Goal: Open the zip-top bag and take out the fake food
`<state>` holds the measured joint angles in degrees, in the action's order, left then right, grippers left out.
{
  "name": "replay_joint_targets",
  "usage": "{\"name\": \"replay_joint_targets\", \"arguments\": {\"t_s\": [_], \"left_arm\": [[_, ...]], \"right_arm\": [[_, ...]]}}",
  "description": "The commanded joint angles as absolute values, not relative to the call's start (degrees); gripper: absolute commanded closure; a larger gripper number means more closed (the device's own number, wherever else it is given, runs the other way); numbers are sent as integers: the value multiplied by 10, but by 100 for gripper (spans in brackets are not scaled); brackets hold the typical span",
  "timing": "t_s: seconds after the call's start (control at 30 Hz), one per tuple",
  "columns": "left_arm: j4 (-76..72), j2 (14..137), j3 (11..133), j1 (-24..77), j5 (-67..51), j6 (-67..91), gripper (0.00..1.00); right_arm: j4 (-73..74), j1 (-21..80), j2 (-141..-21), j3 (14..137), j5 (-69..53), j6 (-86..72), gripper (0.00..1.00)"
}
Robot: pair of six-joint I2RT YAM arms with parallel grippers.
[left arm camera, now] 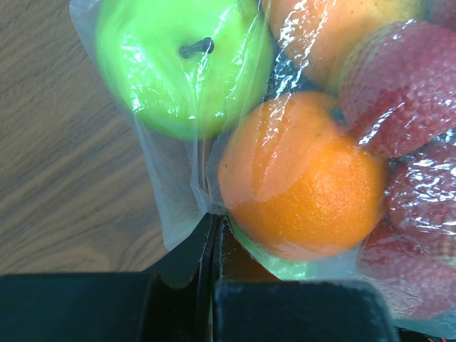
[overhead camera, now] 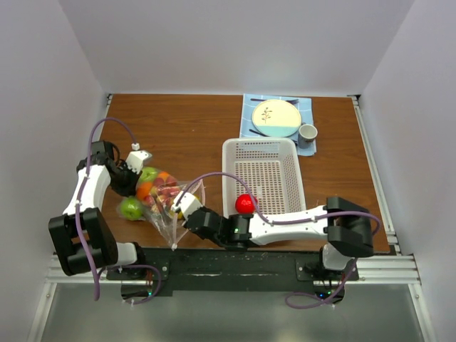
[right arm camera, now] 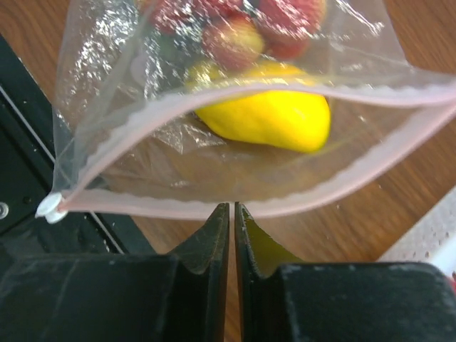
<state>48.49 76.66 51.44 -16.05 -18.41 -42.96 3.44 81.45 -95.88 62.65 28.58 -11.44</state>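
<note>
The zip-top bag lies at the near left of the table with its mouth gaping open. Through the clear plastic I see the fake food: a green apple, an orange, strawberries and a yellow lemon. My left gripper is shut on a fold of the bag's plastic beside the orange. My right gripper is shut to a hairline gap. Its tips rest at the lower lip of the bag's mouth, and nothing shows between them. A red round fruit sits at the near end of the white basket.
The white perforated basket stands right of the bag. Behind it a plate and a cup rest on a blue mat. The bag's white slider hangs over the black rail at the table's near edge.
</note>
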Motion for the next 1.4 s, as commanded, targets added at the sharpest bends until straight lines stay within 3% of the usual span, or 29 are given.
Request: {"name": "replay_joint_targets", "arguments": {"t_s": [0.0,0.2,0.33,0.6,0.83,0.9,1.03,1.37], "left_arm": [[487,757,523,-164,-193,-424,100],[484,752,513,-164,-194,-432,100],[486,750,511,-164,-194,-439,100],[490,748,515,-164,-195,-448,100],[501,751,525,-164,-201,-456,100],[503,752,526,-164,-201,-461,100],[505,758,531,-164,-200,-466,100],[512,769,547,-157,-208,-457,100]], "right_arm": [[-2,811,-989,690,272,-84,87],[-9,781,-1033,709,247,-92,78],[-11,745,-1061,715,228,-75,44],[-54,725,-1075,715,172,-4,14],[-33,716,-1122,758,114,33,10],[-51,716,-1123,752,125,43,1],[-61,715,-1127,743,137,65,1],[-13,715,-1157,776,37,51,1]]}}
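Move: The yellow fruit in the open bag lies about 6 cm ahead of the right hand, 2 cm to its left and 6 cm below. The lychees crowd beyond it, some 9 cm ahead and 6 cm left of the hand; the zip slider is about 5 cm back and 3 cm left. The red fruit in the basket stands some 7 cm ahead and 16 cm right. From the left hand the yellow fruit is roughly 16 cm right and 3 cm back. Towards the yellow fruit, the right hand first slips about 3 cm left across the bag's mouth, then pushes forward and down some 6 cm and 4 cm, its nearly shut fingers opening wide on the way. It then works about 4 cm further left, turning roughly 15 degrees counter-clockwise, with the tips under the upper rim. The left hand keeps its pinch on the bag. ##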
